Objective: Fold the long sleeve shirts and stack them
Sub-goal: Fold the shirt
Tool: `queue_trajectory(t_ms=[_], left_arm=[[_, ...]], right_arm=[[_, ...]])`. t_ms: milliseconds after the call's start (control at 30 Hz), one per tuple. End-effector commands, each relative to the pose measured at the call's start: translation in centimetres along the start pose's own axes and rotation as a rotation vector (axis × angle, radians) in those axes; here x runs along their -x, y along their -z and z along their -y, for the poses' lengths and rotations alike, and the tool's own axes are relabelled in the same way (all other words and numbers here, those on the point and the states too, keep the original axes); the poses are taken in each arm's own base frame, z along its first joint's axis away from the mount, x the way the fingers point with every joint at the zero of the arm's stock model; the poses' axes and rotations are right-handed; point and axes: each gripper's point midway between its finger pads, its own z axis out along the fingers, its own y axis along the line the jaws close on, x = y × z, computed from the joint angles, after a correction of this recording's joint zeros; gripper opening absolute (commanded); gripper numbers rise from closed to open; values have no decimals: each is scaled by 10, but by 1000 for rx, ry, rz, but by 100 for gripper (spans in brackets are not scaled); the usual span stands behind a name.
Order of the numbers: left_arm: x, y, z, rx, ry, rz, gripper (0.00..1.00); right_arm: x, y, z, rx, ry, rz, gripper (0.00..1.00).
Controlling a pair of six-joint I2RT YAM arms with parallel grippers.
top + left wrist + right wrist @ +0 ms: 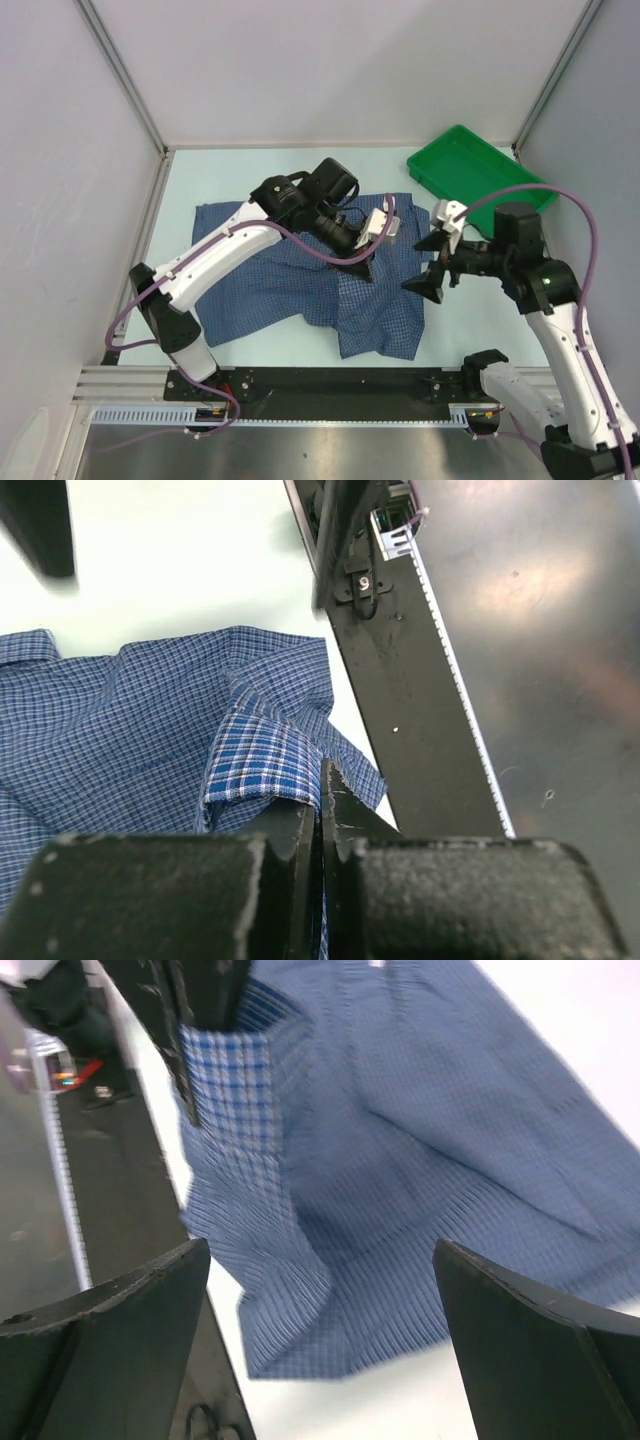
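Note:
A single blue checked long sleeve shirt (pixel 285 295) lies rumpled across the middle of the table. My left gripper (pixel 365 265) reaches over it from the left and is shut on a raised fold of its cloth near the right part. In the left wrist view the fold (pixel 262 760) drapes over one finger and runs down between the closed jaws of that gripper (pixel 322 775). My right gripper (pixel 428 283) hovers open just off the shirt's right edge. In the right wrist view its gripper (pixel 320 1250) frames the shirt (pixel 420 1130) below, nothing between the fingers.
A green plastic tray (pixel 470 165) sits at the back right corner. The black mounting rail (pixel 330 380) runs along the near edge, close to the shirt's front hem. White walls with metal posts enclose the table on three sides.

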Motion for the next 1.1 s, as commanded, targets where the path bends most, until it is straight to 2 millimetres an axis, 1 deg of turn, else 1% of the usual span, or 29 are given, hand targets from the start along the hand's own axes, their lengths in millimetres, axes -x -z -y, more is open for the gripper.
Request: queue_trajectory(t_ms=[0, 67, 133, 167, 200, 267, 300, 333, 367, 400, 433, 467, 500, 533, 567, 600, 633, 667, 700, 733, 767, 800, 833, 867, 933, 967, 1000, 1033, 1067], left_arm=[[18, 13, 11, -1, -137, 32, 2], [16, 11, 19, -26, -172, 30, 0], [6, 4, 40, -69, -210, -5, 0], [1, 1, 43, -66, -232, -28, 0], [-3, 0, 51, -76, -247, -31, 0], [-5, -3, 56, -69, -230, -32, 0], [-6, -5, 53, -58, -225, -24, 0], [-5, 0, 53, -35, -223, -18, 4], [-6, 4, 51, -6, -194, -18, 11], [-14, 7, 44, 35, -172, -28, 18], [-16, 31, 42, 109, -164, 1, 30], [-20, 42, 37, 165, -129, 30, 34], [-52, 44, 36, 190, -59, 8, 41], [-62, 71, 32, 302, -58, 31, 53], [-79, 81, 30, 369, -53, 2, 57], [-121, 91, 19, 469, 12, -97, 62], [-139, 101, 19, 505, -11, -144, 63], [-160, 112, 36, 515, 13, -188, 64], [-197, 120, 39, 531, 98, -245, 63], [-223, 127, 45, 522, 83, -331, 62], [-262, 122, 64, 469, 165, -413, 62], [-285, 133, 69, 495, 225, -460, 60], [-303, 138, 72, 487, 208, -520, 60], [-325, 135, 78, 472, 243, -559, 61], [-353, 141, 79, 481, 271, -650, 61], [-367, 135, 83, 454, 285, -668, 62], [-374, 134, 83, 448, 291, -682, 65], [-372, 133, 83, 442, 299, -668, 68], [-372, 136, 76, 466, 298, -670, 68]], right_arm=[[25, -31, -11, 87, 64, 69, 100], [20, -45, -22, 109, 106, 54, 100], [16, -54, -25, 120, 148, 43, 100], [7, -60, -23, 118, 144, 14, 100], [4, -65, -31, 150, 150, 3, 100], [3, -71, -38, 184, 147, -10, 92], [4, -73, -45, 208, 153, -16, 80], [3, -74, -49, 219, 170, -24, 51], [5, -73, -52, 229, 185, -30, 39], [-4, -72, -57, 244, 171, -68, 23], [-7, -72, -59, 240, 163, -86, 0], [-10, -70, -61, 244, 140, -97, 0], [-15, -66, -64, 241, 127, -102, 0], [-16, -64, -64, 231, 117, -98, 0], [-16, -63, -63, 219, 105, -94, 0], [-14, -59, -63, 204, 110, -80, 0], [-13, -57, -57, 167, 112, -79, 0], [-9, -53, -54, 144, 106, -69, 0], [-5, -50, -51, 125, 108, -57, 0], [3, -44, -42, 81, 102, -33, 0], [8, -42, -38, 62, 92, -21, 0], [12, -39, -32, 35, 81, -7, 0], [20, -35, -29, 23, 79, 13, 0], [21, -31, -19, -13, 60, 20, 0], [26, -27, -12, -34, 41, 38, 0], [26, -24, -3, -66, 22, 42, 0], [27, -23, -2, -68, 17, 49, 0], [28, -22, 0, -72, 12, 54, 0], [27, -21, 1, -75, 3, 52, 0]])
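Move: About 8 cm left of the open right hand, 3 cm back and 4 cm lower, is the shirt edge that the left fingers already hold up; the near hem hangs onto the table some 17 cm back from that hand, and the green bin stands roughly 22 cm ahead and 21 cm right. The left hand's next spot, the shirt's near left corner, lies about 31 cm left, 2 cm back and 26 cm down. Reaching about 8 cm left and slightly down and back, the right hand closes on the shirt edge beside the left fingers, then carries it back to the right, forward and up some 5 cm. The left, after easing back about 5 cm, opens to let go and sweeps 32 cm left and 22 cm down to the near left corner, turning to point down, fingers wide. ##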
